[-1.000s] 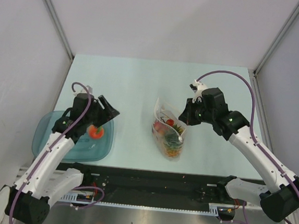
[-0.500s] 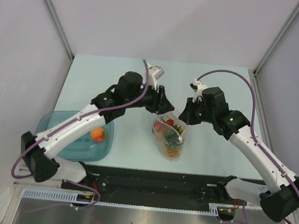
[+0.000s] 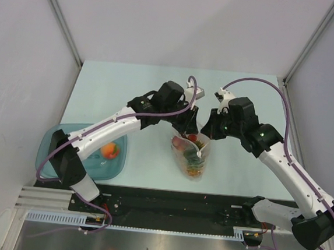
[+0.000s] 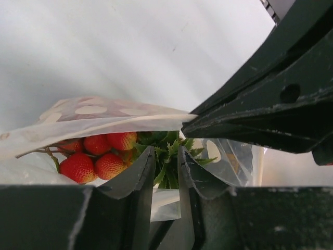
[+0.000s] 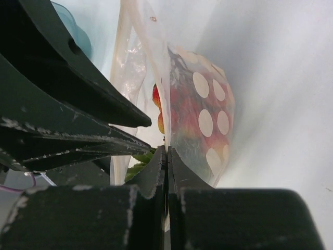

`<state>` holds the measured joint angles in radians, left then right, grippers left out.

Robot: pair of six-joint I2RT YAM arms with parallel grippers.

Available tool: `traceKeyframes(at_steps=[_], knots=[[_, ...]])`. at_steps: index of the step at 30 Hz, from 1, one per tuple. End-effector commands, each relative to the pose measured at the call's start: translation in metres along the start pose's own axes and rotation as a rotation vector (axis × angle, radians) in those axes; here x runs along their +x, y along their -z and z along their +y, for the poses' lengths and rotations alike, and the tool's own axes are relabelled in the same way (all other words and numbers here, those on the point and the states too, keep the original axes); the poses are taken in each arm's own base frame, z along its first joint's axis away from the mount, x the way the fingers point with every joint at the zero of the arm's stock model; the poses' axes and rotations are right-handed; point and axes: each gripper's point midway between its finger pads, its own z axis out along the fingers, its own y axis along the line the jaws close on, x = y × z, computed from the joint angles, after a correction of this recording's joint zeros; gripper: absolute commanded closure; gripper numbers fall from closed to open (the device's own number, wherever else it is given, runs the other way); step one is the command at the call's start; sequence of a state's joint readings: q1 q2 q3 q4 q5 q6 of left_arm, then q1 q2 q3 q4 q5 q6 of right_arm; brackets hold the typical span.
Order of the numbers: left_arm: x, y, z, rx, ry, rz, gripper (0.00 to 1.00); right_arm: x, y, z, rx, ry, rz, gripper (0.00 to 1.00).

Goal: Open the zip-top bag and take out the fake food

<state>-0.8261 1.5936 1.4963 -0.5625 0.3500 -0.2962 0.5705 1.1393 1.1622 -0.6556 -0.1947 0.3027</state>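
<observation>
The zip-top bag, clear with pale dots, stands on the table with its mouth up. My right gripper is shut on the bag's right edge, and the dotted side hangs beyond it. My left gripper reaches down into the mouth. Its jaws stand a narrow gap apart, with the pineapple's green leaves in that gap. Red strawberries of the fake food lie to their left, under the bag's lip.
A teal tray sits at the table's near left with an orange-red fruit in it. The two grippers are close together over the bag. The right gripper's body fills the upper right of the left wrist view.
My left arm swung from the tray across to the bag's mouth, leaving the orange-red fruit in the tray, and its jaws have narrowed. My right gripper has kept hold of the bag edge.
</observation>
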Motion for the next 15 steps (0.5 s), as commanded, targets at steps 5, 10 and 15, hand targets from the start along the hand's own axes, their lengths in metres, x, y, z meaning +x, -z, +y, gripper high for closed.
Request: traceKeyframes(at_steps=[5, 10, 15], knots=[[0.027, -0.004, -0.027, 0.133, -0.068, 0.098, 0.48, -0.03, 0.021, 0.014, -0.027, 0.0, -0.105, 1.0], [0.044, -0.019, -0.029, 0.135, -0.081, 0.174, 0.36, -0.03, 0.021, 0.014, -0.028, -0.001, -0.103, 1.0], [0.052, -0.028, -0.028, 0.123, -0.08, 0.178, 0.32, -0.028, 0.022, 0.013, -0.025, -0.007, -0.101, 1.0]])
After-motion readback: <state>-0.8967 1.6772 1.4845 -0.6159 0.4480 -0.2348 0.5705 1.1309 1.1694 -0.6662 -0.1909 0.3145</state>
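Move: The green leafy food in the open bag lies about 6 cm back, 4 cm right and 8 cm below the left hand. The strawberries lie about 2 cm back from that hand, neither left nor right of it, at similar depth. The leafy food lies some 7 cm back, 4 cm left and 8 cm below the right hand, which already pinches the bag's rim. Opening wide, the left fingers draw back about 4 cm, then also sink 4 cm towards the leafy food. ##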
